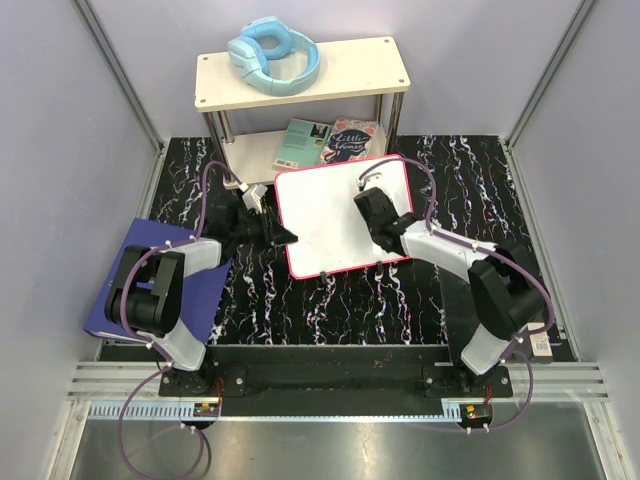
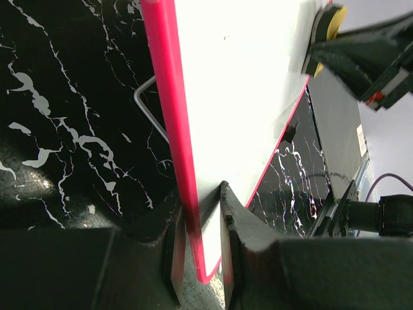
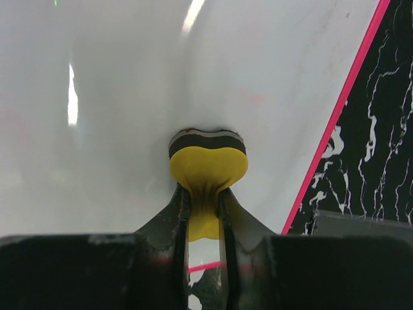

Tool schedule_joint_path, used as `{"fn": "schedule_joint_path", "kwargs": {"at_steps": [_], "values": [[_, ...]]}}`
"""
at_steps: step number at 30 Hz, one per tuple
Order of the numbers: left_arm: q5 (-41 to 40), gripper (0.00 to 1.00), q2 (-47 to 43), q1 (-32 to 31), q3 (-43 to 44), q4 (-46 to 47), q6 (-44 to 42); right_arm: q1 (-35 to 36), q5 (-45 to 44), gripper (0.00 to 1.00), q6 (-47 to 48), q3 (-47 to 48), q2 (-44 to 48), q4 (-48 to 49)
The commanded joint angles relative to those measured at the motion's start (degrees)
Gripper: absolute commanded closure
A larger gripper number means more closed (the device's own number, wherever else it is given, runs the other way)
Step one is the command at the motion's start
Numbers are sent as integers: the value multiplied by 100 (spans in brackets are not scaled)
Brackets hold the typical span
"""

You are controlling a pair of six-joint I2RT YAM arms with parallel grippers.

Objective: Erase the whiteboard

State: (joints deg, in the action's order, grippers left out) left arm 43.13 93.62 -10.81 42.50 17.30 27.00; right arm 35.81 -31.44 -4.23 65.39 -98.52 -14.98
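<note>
The whiteboard, white with a thin pink-red frame, lies tilted over the black marbled table. My left gripper is shut on its left edge; in the left wrist view the red frame runs between the jaws of the left gripper. My right gripper is over the board's lower right part, shut on a yellow eraser with a dark felt face pressed to the whiteboard. The eraser also shows in the left wrist view. I see only faint pink traces on the board.
A cream shelf stands at the back with blue headphones on top and two books under it. A blue binder lies under the left arm. Grey walls close in both sides.
</note>
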Motion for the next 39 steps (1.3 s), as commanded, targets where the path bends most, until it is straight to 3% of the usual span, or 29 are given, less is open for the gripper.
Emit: {"fn": "schedule_joint_path", "kwargs": {"at_steps": [1,9,15,24,32,39], "values": [[-446,100,165,35,30,-350,-415,-31,998,100,-96,-798,43,-339],[-385,100,200,35,30,-324,-380,707,921,100,194,-791,97,13],[-376,100,147,35,30,-341,-406,1261,920,100,649,-88,-597,110],[-358,100,121,26,30,-341,-406,1920,1589,100,1256,1379,-1713,-110],[-341,100,130,26,57,-350,-406,2316,1773,100,1759,2241,-2162,-260],[-350,100,121,17,57,-350,-406,2281,878,100,1636,2672,-2382,-216]]}}
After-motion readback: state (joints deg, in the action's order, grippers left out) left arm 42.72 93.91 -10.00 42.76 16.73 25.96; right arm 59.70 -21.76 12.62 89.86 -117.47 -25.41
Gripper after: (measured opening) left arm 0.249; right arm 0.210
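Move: The lower-left corner of the whiteboard, near which the eraser is taken, lies about 12 cm back and 23 cm left of the right hand, some 5 cm lower. The left fingers grip the left edge about 4 cm back and 20 cm left of the right hand; the left black clip on the lower edge is 12 cm back and 14 cm left of it. That corner lies about 8 cm back, 2 cm left and 5 cm below the left hand. The eraser, still pinched in the right fingers and on the whiteboard, is drawn back and slightly down the slope about 5 cm, then swept left towards the lower-left corner, ending some 22 cm left of where it began, right beside the left gripper. The right hand turns about 40 degrees counter-clockwise on the way; the left fingers keep their hold on the board's left edge. ##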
